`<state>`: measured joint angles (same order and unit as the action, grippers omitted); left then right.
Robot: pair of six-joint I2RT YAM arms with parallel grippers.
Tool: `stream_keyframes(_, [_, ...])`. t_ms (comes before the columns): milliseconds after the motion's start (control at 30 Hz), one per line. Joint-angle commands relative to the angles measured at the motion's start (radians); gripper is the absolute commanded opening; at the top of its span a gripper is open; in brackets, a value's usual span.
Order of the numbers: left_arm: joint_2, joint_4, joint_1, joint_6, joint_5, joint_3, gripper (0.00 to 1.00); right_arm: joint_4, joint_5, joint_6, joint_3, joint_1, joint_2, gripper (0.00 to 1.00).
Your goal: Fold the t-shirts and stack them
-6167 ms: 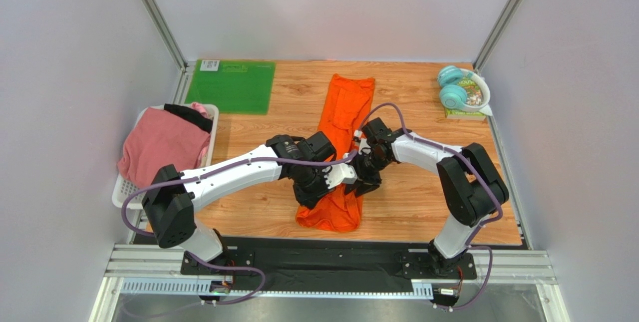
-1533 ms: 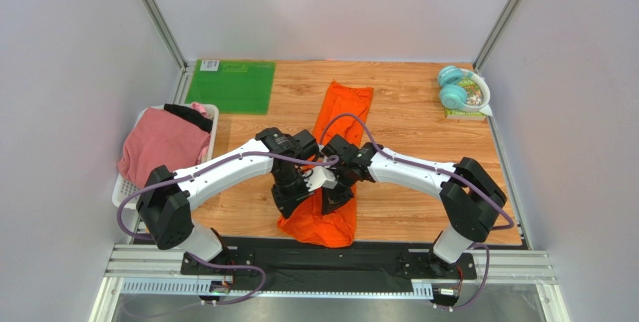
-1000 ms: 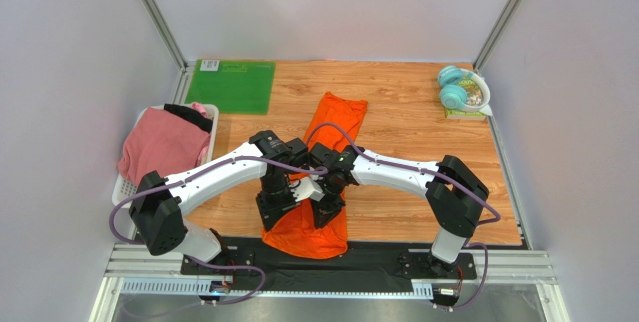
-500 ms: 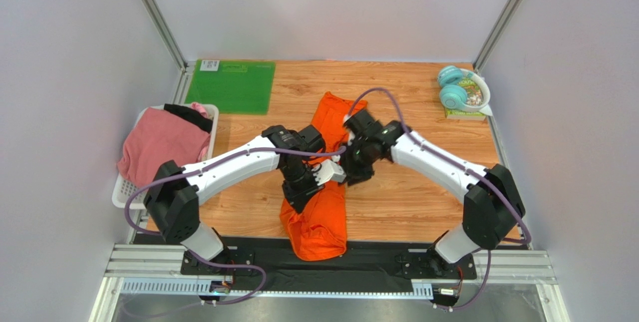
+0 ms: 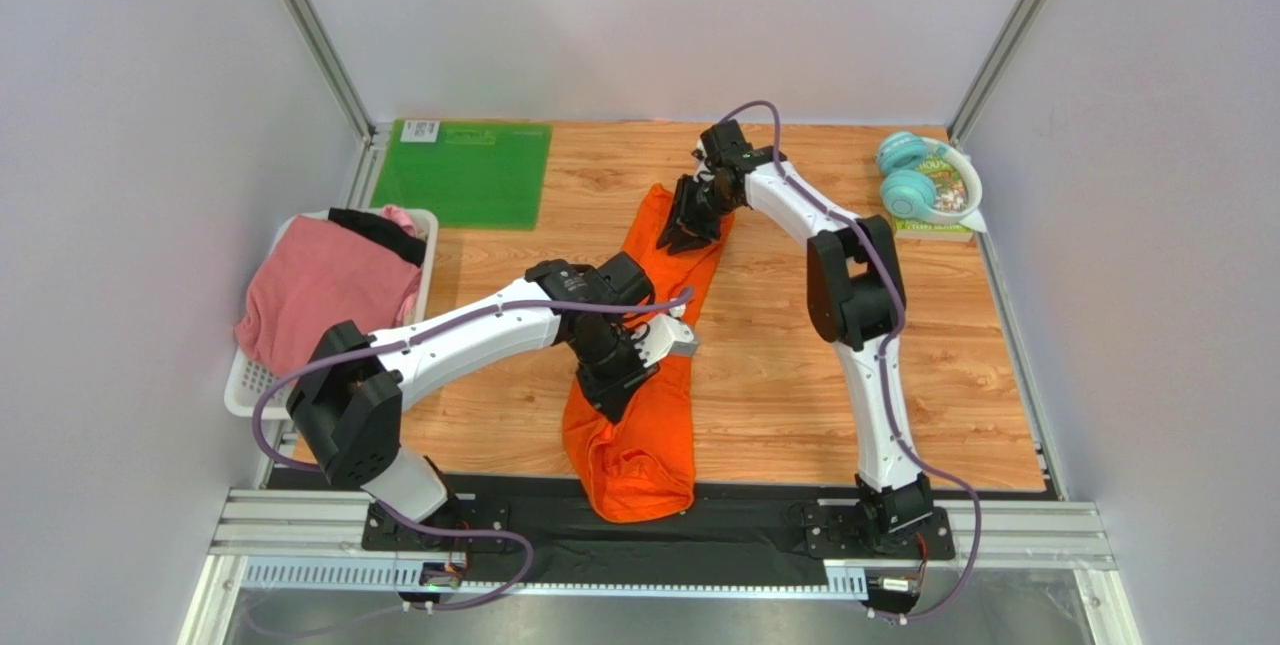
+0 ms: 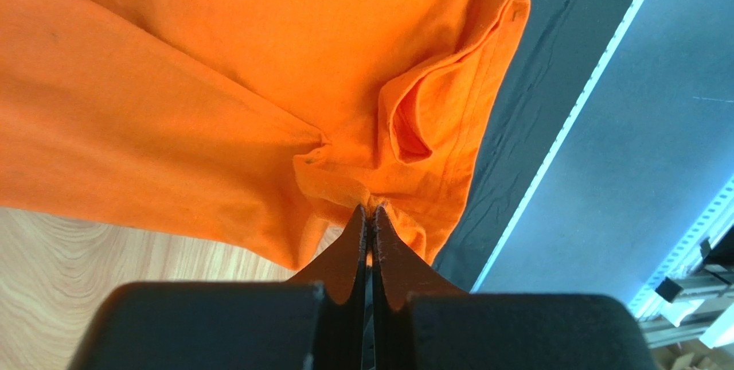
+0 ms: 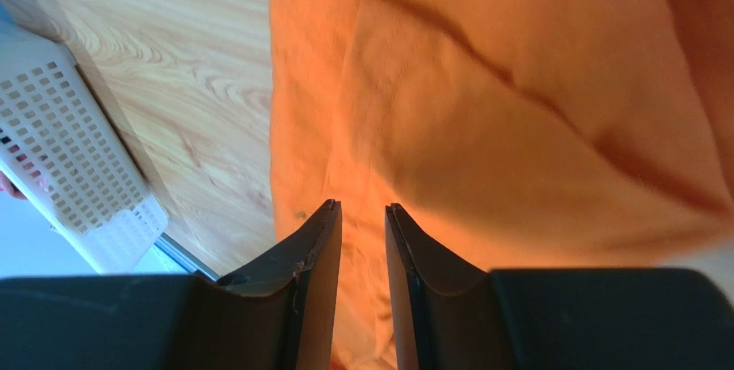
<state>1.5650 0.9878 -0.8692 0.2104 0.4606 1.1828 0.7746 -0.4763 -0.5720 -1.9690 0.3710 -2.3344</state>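
The orange t-shirt (image 5: 646, 450) lies as a long folded strip from the table's middle back to the near edge, where its end hangs over the black base strip. My left gripper (image 5: 613, 393) is shut on a pinched fold of its hem (image 6: 372, 208); the orange t-shirt (image 6: 172, 86) spreads beyond the fingers. My right gripper (image 5: 681, 236) hovers over the strip's far end, jaws a little apart with nothing between them. The orange t-shirt (image 7: 517, 112) fills the view below the right gripper (image 7: 362, 208). The pink t-shirt (image 5: 323, 293) and the black t-shirt (image 5: 379, 234) sit in the basket.
A white basket (image 5: 245, 387) stands at the left edge and shows as a basket (image 7: 69, 181) in the right wrist view. A green mat (image 5: 463, 173) lies at the back left. Teal headphones (image 5: 908, 174) rest on a green book or box at the back right.
The right arm has let go and swung from the middle of the orange t-shirt out to its far end. The left gripper stays shut on the cloth, almost in place.
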Motion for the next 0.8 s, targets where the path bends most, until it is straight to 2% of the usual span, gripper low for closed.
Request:
stream_keyframes(0, [-0.074, -0.044, -0.001, -0.023, 0.010, -0.014, 0.00, 0.091, -0.024, -0.017, -0.126, -0.014, -0.080, 0.31])
stream_keyframes(200, [-0.174, -0.116, -0.001, -0.057, -0.112, -0.048, 0.00, 0.120, 0.031, -0.003, -0.114, -0.053, -0.085, 0.31])
stream_keyframes(400, [-0.235, -0.103, 0.007, -0.057, -0.123, -0.028, 0.00, 0.192, 0.041, 0.017, -0.304, -0.125, -0.231, 0.30])
stream_keyframes(600, [-0.162, -0.089, 0.007, -0.034, -0.103, -0.022, 0.00, 0.184, -0.034, -0.022, -0.589, -0.193, -0.400, 0.30])
stream_keyframes(767, [-0.054, -0.126, 0.010, -0.020, -0.094, 0.008, 0.00, 0.063, -0.117, -0.060, -0.599, -0.244, -0.454, 0.30])
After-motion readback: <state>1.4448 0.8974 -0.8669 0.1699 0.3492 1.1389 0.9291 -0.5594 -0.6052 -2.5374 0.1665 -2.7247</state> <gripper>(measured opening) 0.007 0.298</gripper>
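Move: The orange t-shirt's far right shoulder lies about 6 cm ahead, 7 cm right and 4 cm below the right hand, its collar some 8 cm straight ahead; the green sheet is about 12 cm ahead and 33 cm left. For the left hand, already pinching the shirt, its near hem lies roughly 10 cm back, 4 cm right and 8 cm below, the laundry basket about 15 cm ahead and 39 cm left. Part-open right sinks 3 cm, then sweeps 10 cm forward, rightward towards the far shoulder; pinching left lifts, then dips. ##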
